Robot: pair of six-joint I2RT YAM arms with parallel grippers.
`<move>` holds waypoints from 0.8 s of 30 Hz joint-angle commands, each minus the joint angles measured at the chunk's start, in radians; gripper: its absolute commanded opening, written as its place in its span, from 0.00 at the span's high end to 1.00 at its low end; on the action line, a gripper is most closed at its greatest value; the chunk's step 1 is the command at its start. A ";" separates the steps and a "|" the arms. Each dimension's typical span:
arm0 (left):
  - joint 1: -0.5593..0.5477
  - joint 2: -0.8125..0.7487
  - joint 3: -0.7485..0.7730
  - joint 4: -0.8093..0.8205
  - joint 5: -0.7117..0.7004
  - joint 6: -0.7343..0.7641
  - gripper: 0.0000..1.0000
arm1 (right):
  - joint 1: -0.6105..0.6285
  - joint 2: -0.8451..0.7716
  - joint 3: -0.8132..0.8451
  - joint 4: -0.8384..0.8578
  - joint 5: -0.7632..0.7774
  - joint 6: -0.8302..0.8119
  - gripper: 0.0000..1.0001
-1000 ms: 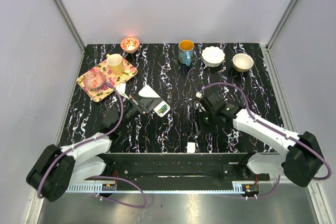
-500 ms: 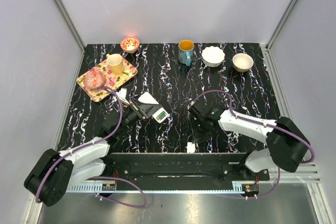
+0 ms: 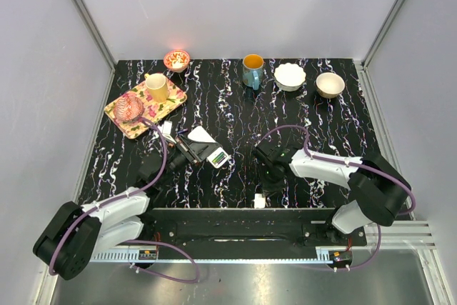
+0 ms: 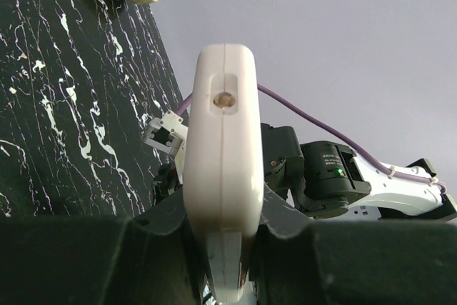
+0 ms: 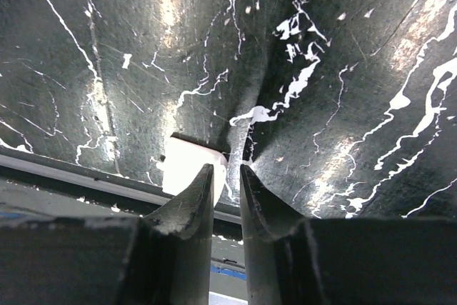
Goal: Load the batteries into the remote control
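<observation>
The remote control (image 3: 207,146) is white and held above the table at centre left, with my left gripper (image 3: 187,150) shut on it. A greenish battery (image 3: 221,155) shows in its open recess. In the left wrist view the remote control (image 4: 223,141) stands edge-on, clamped at its lower end by the left gripper (image 4: 223,213). My right gripper (image 3: 265,185) points down near the table's front edge, just above a small white flat piece (image 3: 260,200). In the right wrist view the right gripper (image 5: 227,169) has only a narrow gap, and the white piece (image 5: 187,163) lies at the left fingertip.
A floral tray (image 3: 123,123) with a cream cup (image 3: 158,87) and a pink dish (image 3: 131,106) sits at the back left. A small red bowl (image 3: 176,59), a blue mug (image 3: 252,70), a white bowl (image 3: 290,76) and a beige bowl (image 3: 330,84) line the back edge.
My right gripper has swung left and toward the front edge, down over the white piece, and its jaws have narrowed. The left arm shifted the remote slightly, then held still.
</observation>
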 commanded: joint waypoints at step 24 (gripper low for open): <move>0.003 0.033 -0.013 0.130 0.011 -0.020 1.00 | 0.005 -0.041 0.293 -0.215 0.594 -0.073 1.00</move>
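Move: The right hand points almost straight down with its fingers part open at the right edge of the white battery cover, whose middle lies about 2 cm to its left, 1 cm back and 1 cm below. The table's near edge runs some 4 cm behind this hand, and the remote hangs in the left gripper about 8 cm ahead, 15 cm left and 19 cm higher. From the left hand the cover is roughly 10 cm back, 14 cm right and 20 cm down. The right hand eases down and back by about half a centimetre, closes its part-open fingers all the way and pinches the battery cover's thin right edge near the far corner, holding place while they shut. It then sets off quickly forward and up with the cover, some 4 cm forward and 3.5 cm up and away from the table's near edge, the fingertips swinging forward by about 10 degrees, while the left hand keeps its hold on the remote almost still. ##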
